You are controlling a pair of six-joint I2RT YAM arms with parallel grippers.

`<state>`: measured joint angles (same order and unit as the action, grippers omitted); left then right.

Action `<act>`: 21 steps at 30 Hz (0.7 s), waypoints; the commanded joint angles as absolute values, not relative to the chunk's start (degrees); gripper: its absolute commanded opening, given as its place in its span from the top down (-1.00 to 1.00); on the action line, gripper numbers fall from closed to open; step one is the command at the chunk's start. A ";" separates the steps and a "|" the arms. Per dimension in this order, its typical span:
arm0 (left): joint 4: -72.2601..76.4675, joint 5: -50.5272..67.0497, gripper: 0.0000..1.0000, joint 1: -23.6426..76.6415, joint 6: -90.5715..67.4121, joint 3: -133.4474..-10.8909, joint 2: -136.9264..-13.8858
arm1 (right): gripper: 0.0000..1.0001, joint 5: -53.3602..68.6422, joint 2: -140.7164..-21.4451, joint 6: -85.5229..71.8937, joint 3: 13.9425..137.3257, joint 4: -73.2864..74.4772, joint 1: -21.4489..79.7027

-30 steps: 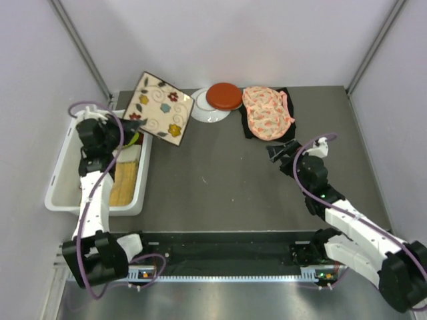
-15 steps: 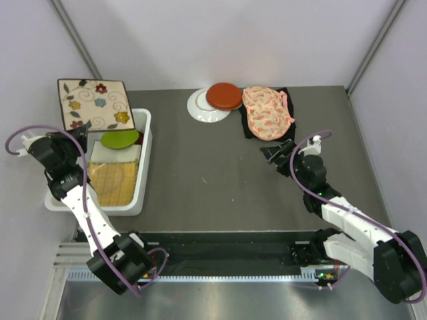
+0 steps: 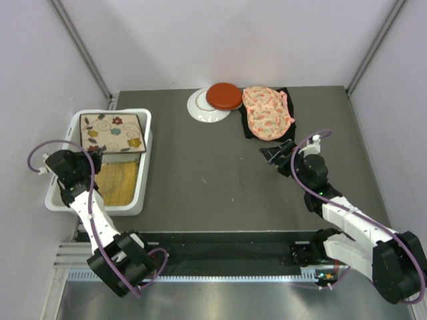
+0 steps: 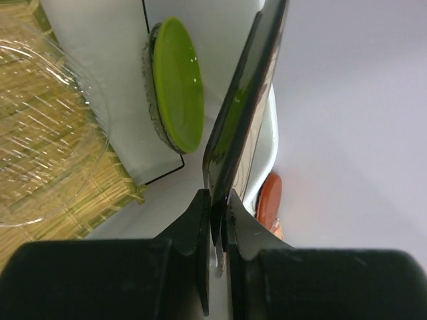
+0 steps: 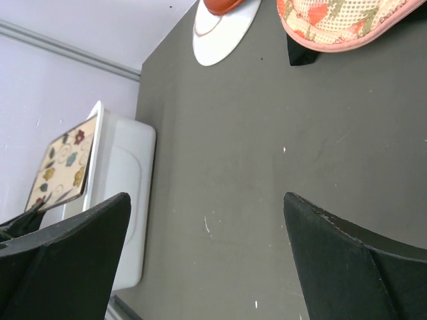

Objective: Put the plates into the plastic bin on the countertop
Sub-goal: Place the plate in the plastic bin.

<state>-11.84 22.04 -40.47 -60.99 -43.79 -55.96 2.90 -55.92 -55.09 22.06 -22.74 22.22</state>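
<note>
The square floral plate (image 3: 112,133) hangs tilted over the far end of the white plastic bin (image 3: 143,175). My left gripper (image 3: 94,154) is shut on its near edge; in the left wrist view the plate (image 4: 243,107) stands edge-on between the fingers (image 4: 200,220). Below it in the bin lie a lime plate (image 4: 179,83), a yellow woven plate (image 4: 87,193) and a clear glass plate (image 4: 47,127). A red plate (image 3: 224,96) overlaps a white plate (image 3: 202,111) at the back of the countertop (image 3: 213,173). My right gripper (image 3: 273,155) stands open over bare countertop, holding nothing.
A pink floral fabric piece (image 3: 267,112) lies on a black cloth (image 3: 247,131) at the back right, just beyond my right gripper. Pale walls close in both sides. The bin sits against the left wall.
My left arm has swung the floral plate from beside the red and white plates, out past the bin's far left corner, and now down over the bin. The right gripper shifted slightly.
</note>
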 commanded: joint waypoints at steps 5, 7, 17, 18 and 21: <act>1.67 19.96 1.00 -40.52 -57.41 -45.44 -53.78 | -0.93 4.57 -56.86 -54.32 22.85 -26.36 21.27; 1.58 19.42 1.00 -40.52 -56.08 -45.35 -55.01 | -0.93 4.92 -57.30 -54.40 22.85 -26.54 21.18; 2.64 20.04 1.00 -40.69 -49.93 -45.35 -61.17 | -0.93 5.54 -58.71 -54.67 23.03 -27.42 21.27; 2.46 19.95 1.00 -40.69 -49.66 -45.35 -61.35 | -0.93 5.54 -58.88 -54.67 23.03 -27.68 21.27; 2.99 21.00 1.00 -40.78 -49.48 -44.56 -61.70 | -0.93 5.97 -59.85 -54.84 23.29 -28.12 21.18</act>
<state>-9.58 17.65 -40.62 -51.59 -43.13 -63.48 4.82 -58.72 -55.11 22.06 -24.53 21.93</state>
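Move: The left hand already pinches the flowered plate by its near edge over the bin. The front part of the bin floor lies about 8 cm ahead, 4 cm right and 12 cm below it. The green plate is roughly 5 cm ahead, 2 cm right; the clear plate 6 cm back, 4 cm right, both some 10 cm down. From the right hand, that floor spot lies about 50 cm left, 6 cm ahead, 8 cm below. Still pinching the flowered plate, the left hand drifts left, then sinks about 5 cm towards the bin floor. ##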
